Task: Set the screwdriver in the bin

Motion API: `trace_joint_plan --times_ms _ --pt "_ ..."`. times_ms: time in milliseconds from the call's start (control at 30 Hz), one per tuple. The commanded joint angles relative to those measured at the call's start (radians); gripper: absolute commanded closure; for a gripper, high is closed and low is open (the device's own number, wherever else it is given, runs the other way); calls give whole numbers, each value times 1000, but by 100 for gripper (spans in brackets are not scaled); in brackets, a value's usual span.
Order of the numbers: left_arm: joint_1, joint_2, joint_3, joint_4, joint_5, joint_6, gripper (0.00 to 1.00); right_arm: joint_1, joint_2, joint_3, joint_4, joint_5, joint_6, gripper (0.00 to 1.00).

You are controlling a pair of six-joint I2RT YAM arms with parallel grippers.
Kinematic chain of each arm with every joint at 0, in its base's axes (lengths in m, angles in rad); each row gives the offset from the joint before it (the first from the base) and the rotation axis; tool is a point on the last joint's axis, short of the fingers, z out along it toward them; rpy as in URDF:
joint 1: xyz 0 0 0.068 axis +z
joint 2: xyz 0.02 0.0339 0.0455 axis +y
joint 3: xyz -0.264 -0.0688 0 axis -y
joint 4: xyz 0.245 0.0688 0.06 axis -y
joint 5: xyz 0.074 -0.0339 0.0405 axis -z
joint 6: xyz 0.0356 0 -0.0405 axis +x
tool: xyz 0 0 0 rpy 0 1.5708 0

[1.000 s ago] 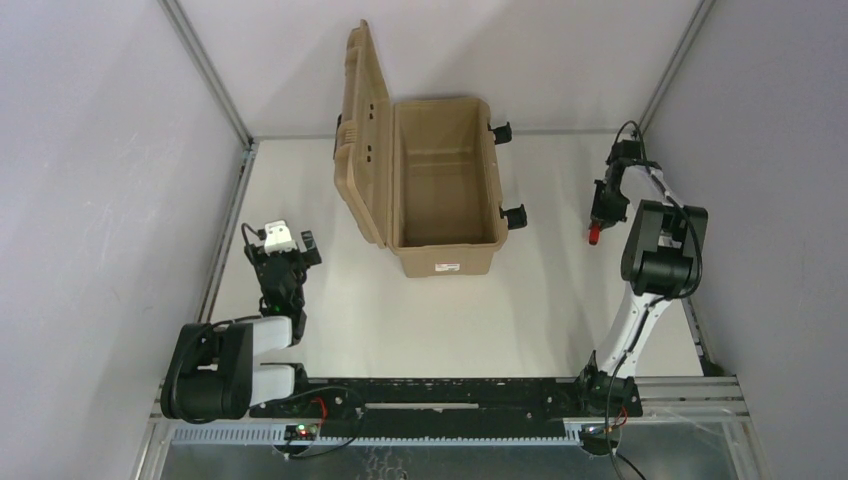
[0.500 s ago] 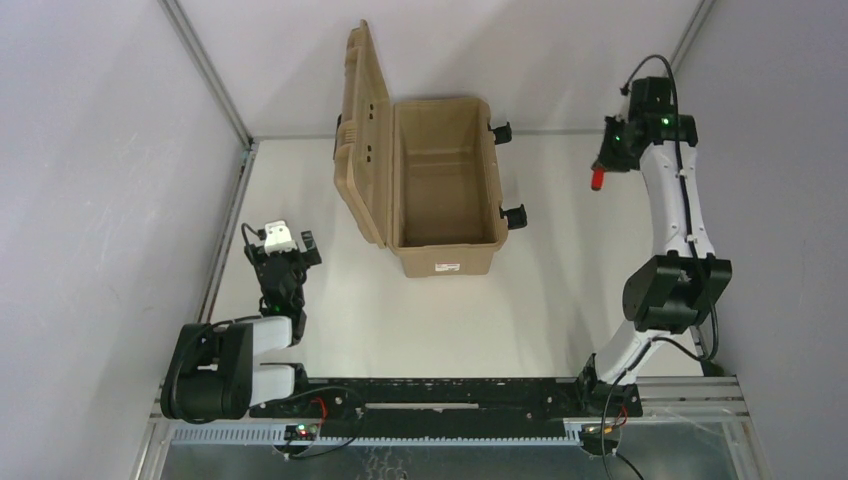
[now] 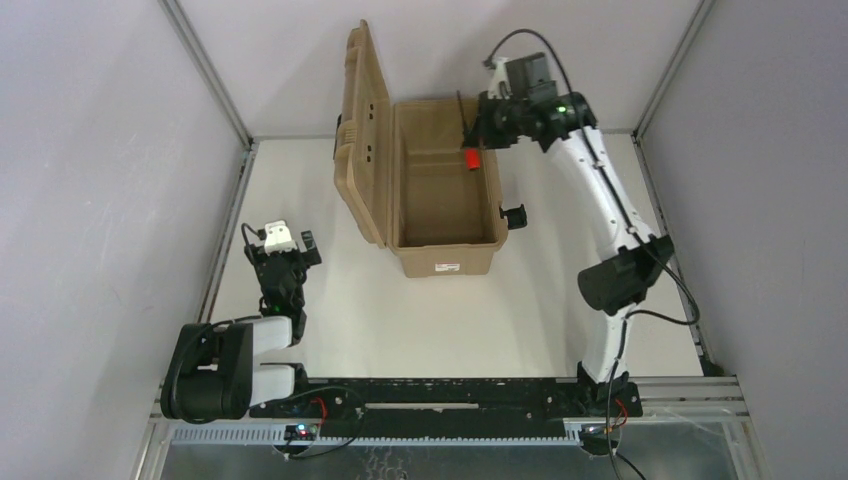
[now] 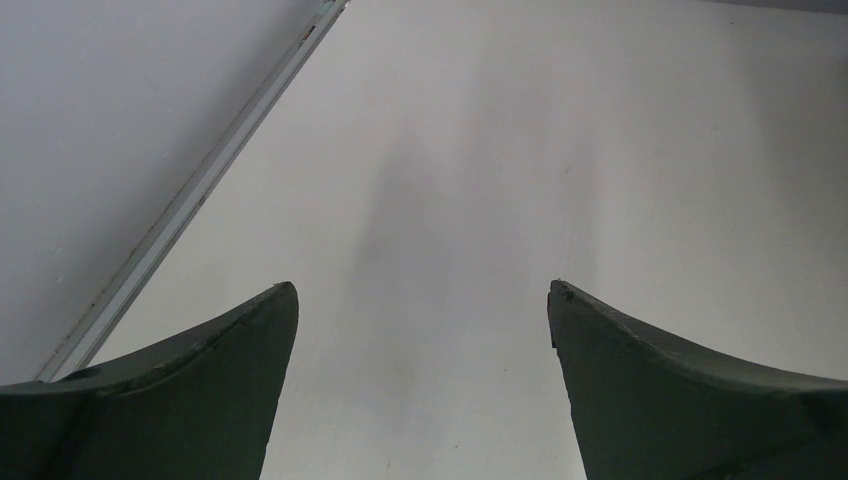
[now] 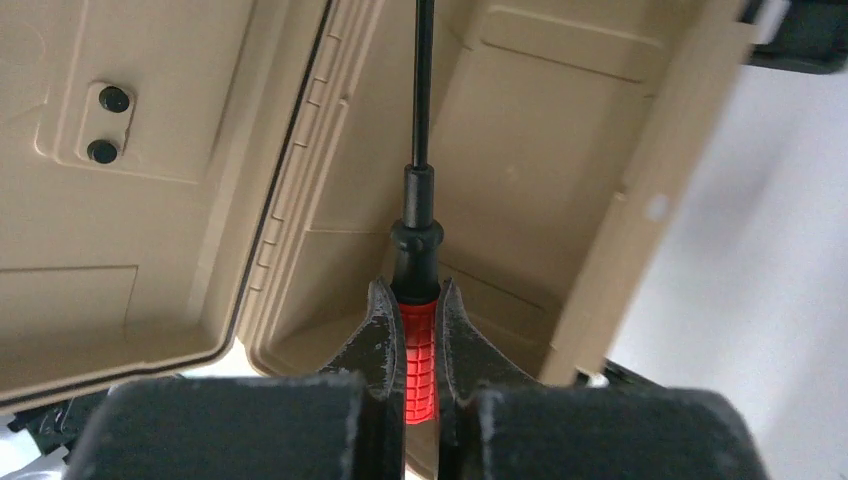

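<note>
The tan bin stands open at the back middle of the table, its lid hinged up on the left. My right gripper is shut on the screwdriver by its red handle and holds it above the bin's far right part. In the right wrist view the thin dark shaft points out over the bin's inside. My left gripper rests near the table's left edge, open and empty, with only bare table between its fingers.
Black latches stick out from the bin's right side. A metal frame rail runs along the table's left edge, and grey walls close in the left, back and right. White table lies between the bin and my right arm.
My right arm has swung from the table's right side up and leftward, carrying the screwdriver to above the open bin. The left arm has not moved.
</note>
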Motion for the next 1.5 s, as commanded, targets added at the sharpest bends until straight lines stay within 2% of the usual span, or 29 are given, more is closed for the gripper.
trace_joint_plan --times_ms 0,267,400,567,600,700,833,900,1200,1300,1467 --pt "7 -3 44 52 13 0 0 75 86 67 45 70 77 99" --pt "7 -2 45 52 13 -1 0 178 256 12 147 310 156 96" --pt "7 -3 44 52 13 -1 0 203 369 -8 183 408 200 91" --pt "7 -3 44 52 13 -1 0 226 462 -19 209 456 215 83" --pt "7 -2 44 52 13 -1 0 231 470 -25 212 469 212 81" --pt "7 -2 45 52 13 -1 0 234 475 -33 203 479 211 63" --pt "7 -3 44 52 13 -1 0 236 425 -27 197 478 181 46" --pt "7 -2 44 52 13 -1 0 235 385 -4 182 481 168 33" --pt "7 -4 44 52 13 -1 0 228 142 -9 178 529 22 19" --pt "7 -2 44 51 13 -1 0 206 58 -63 197 537 -32 13" --pt "7 -2 44 52 12 -1 0 90 -55 -208 247 557 -103 1"
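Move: The right hand holds the red-handled screwdriver above the bin, whose middle lies about 4 cm ahead, 5 cm left and 23 cm below. The bin's open lid stands about 21 cm left and 4 cm ahead, nearly at hand height; the near latch is about 7 cm back, 11 cm right and 17 cm down. From the idle left hand, the bin is roughly 13 cm ahead and 38 cm right, about level. Still gripping the screwdriver's handle, the right hand carries it down into the bin by some 27 cm, edging about 8 cm left and 5 cm forward as the wrist tips farther down. The fingers ease apart late in the descent, let go low inside, and keep opening to wide as the hand climbs about 25 cm back above the bin, drifting right with the wrist levelling. ##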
